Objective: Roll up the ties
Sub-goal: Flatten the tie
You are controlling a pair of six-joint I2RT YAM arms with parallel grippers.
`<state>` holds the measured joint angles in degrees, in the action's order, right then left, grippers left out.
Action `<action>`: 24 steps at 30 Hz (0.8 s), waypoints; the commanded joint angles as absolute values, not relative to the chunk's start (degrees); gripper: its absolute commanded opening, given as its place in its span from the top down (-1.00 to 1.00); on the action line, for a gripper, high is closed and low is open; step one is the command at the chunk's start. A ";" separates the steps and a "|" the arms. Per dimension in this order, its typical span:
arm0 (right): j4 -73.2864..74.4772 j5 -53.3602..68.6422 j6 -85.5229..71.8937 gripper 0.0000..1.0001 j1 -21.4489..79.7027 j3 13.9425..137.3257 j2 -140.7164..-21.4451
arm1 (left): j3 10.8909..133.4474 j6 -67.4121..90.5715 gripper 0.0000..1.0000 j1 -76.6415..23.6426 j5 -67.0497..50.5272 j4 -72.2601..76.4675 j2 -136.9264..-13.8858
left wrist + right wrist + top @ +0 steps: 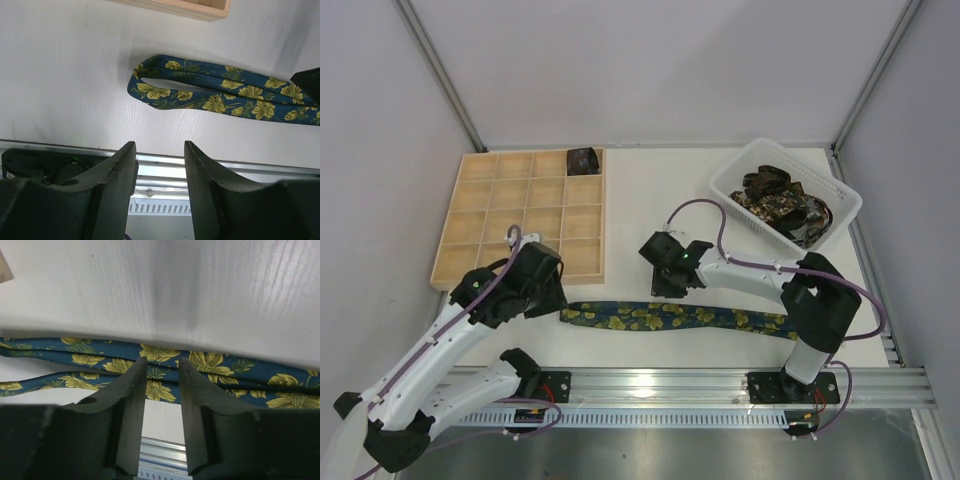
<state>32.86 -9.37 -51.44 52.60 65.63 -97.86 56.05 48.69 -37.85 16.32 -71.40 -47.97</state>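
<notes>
A navy tie (670,317) with yellow-green flowers lies folded double along the near edge of the table. Its folded end (150,82) points left. My left gripper (552,296) hovers just left of that end, open, with nothing between its fingers (125,165). My right gripper (665,285) stands over the middle of the tie (230,370), also open, its fingertips just above the fabric and nothing gripped. Several dark ties (780,200) with gold print lie heaped in the white basket. One dark rolled tie (583,159) sits in the tray's top right compartment.
The pale wooden grid tray (500,215) stands at the back left, its corner (200,7) close above the tie's end. The white slotted basket (850,200) sits at the back right. A metal rail (670,385) runs along the table's near edge.
</notes>
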 commanded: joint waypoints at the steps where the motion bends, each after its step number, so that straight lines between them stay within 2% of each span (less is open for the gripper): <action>1: 38.57 -16.87 -56.85 0.31 54.49 67.42 -98.61 | 57.13 51.68 0.01 -37.44 15.12 -72.33 -45.88; 7: 40.78 -19.42 -60.64 0.34 55.98 64.43 -98.44 | 56.69 51.68 0.00 -37.44 14.59 -72.69 -45.44; 15: 35.77 -18.54 -62.67 0.33 54.23 52.40 -96.51 | 58.70 48.35 -0.05 -37.35 13.27 -71.28 -48.86; 24: 36.65 -18.02 -56.17 0.29 53.17 44.31 -85.09 | 60.64 44.56 -0.03 -37.35 9.15 -67.60 -60.19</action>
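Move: The tie stretches left to right beneath the right hand, its middle about 4 cm below, 3 cm back and 3 cm to the right. The basket's middle lies some 35 cm ahead and 36 cm right, the wooden tray's about 27 cm ahead and 40 cm left. From the left hand, the tie's middle is roughly 28 cm right, 5 cm ahead and 16 cm below. Rightward, down and back, the right hand sinks about 4 cm onto the tie, then sweeps along it at that height, dragging it with the tips of the still partly open fingers; some 8 cm to the right in all. The wrist turns about 10 degrees clockwise and its left side dips. Late on, the left hand follows about 2 cm to the right, high above the table and touching nothing. ##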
